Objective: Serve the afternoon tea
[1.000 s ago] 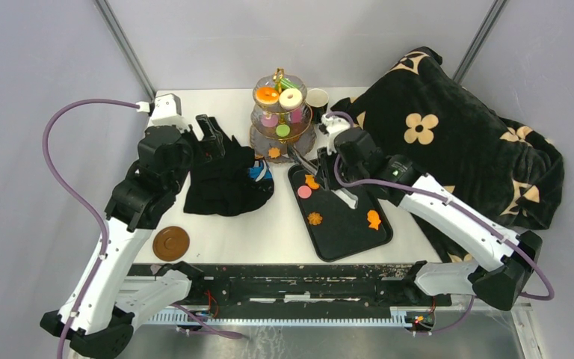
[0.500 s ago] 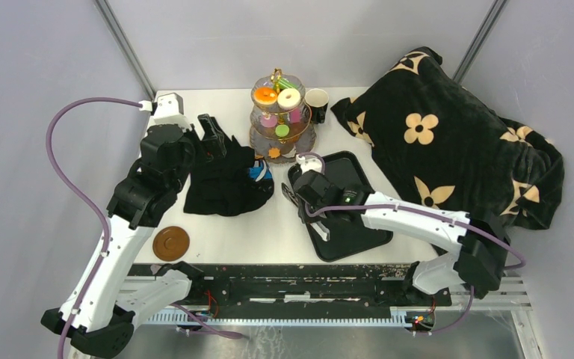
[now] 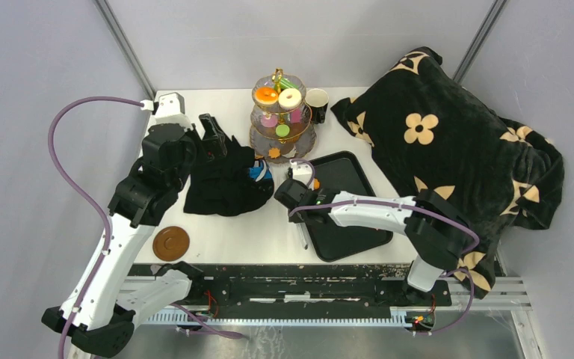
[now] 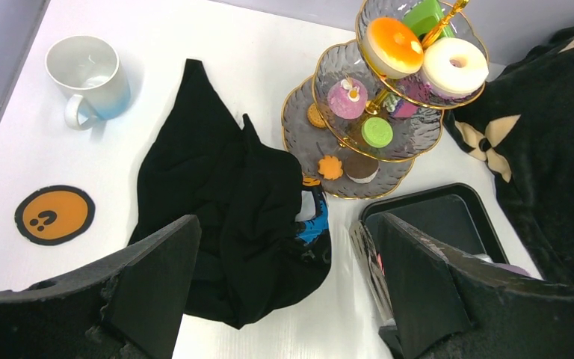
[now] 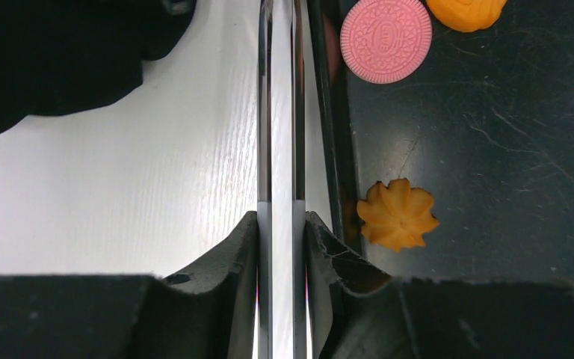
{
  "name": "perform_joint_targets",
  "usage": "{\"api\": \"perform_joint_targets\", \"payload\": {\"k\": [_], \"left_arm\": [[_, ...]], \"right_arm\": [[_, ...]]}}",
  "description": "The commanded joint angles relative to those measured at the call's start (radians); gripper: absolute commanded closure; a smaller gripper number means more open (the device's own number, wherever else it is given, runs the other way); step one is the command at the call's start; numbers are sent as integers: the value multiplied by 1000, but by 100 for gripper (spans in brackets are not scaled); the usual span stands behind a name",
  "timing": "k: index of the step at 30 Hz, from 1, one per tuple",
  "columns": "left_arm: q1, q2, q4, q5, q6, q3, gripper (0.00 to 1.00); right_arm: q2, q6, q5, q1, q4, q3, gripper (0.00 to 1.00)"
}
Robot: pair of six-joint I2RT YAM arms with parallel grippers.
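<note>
The treats sit partly on a three-tier glass stand (image 3: 282, 120): an orange donut (image 4: 392, 43), a white donut (image 4: 454, 66), and pink and green discs below them. A pink disc (image 5: 386, 40) and an orange flower cookie (image 5: 397, 213) lie on the black tray (image 5: 493, 149). My right gripper (image 3: 300, 213) hovers at the tray's left rim, shut on metal tongs (image 5: 278, 112) that run along the rim over the white table. My left gripper (image 4: 284, 232) stands wide open above a black cloth (image 4: 232, 194), holding nothing.
A black blanket with cream flowers (image 3: 448, 142) fills the right side. A dark cup (image 3: 316, 99) stands behind the stand. A white mug (image 4: 90, 75) and an orange coaster (image 4: 54, 213) lie at the left, and a brown coaster (image 3: 171, 243) near the front edge.
My right arm has come down with the tongs to the tray's left rim. The left arm has stayed put.
</note>
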State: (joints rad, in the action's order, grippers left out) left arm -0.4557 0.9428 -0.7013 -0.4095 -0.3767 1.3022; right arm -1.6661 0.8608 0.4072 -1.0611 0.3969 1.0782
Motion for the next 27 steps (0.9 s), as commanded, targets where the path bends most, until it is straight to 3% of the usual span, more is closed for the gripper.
{"api": "perform_joint_targets", "payload": {"k": [1, 8, 15, 21, 27], "left_arm": [[4, 14, 35, 17, -18, 0, 5], [5, 64, 42, 92, -82, -79, 5], [9, 111, 33, 25, -102, -110, 4], [38, 148, 12, 14, -149, -128, 2], [133, 219, -71, 11, -193, -79, 2]], "right_arm": [[-95, 69, 99, -21, -92, 54, 68], [-215, 86, 75, -37, -162, 78, 60], [-211, 6, 7, -37, -258, 58, 38], [-96, -58, 10, -37, -242, 41, 20], [87, -205, -16, -36, -205, 58, 17]]}}
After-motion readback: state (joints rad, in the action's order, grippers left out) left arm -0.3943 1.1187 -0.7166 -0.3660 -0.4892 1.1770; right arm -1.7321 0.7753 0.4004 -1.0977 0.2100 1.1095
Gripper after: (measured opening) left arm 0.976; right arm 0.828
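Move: The right hand holds the tongs; the bare table strip left of the tray lies about 4 cm to its left, 2 cm ahead, 6 cm down. The pink cookie lies 6 cm ahead and 3 cm right, the flower cookie 6 cm right and 1 cm back. From the left hand the black cloth's middle is roughly 3 cm ahead, 6 cm right and 34 cm below; the orange coaster is 2 cm ahead, 10 cm left, as low. Right hand carries the tongs 5 cm left and down, opens, rises; left sinks 10 cm towards the black cloth. ##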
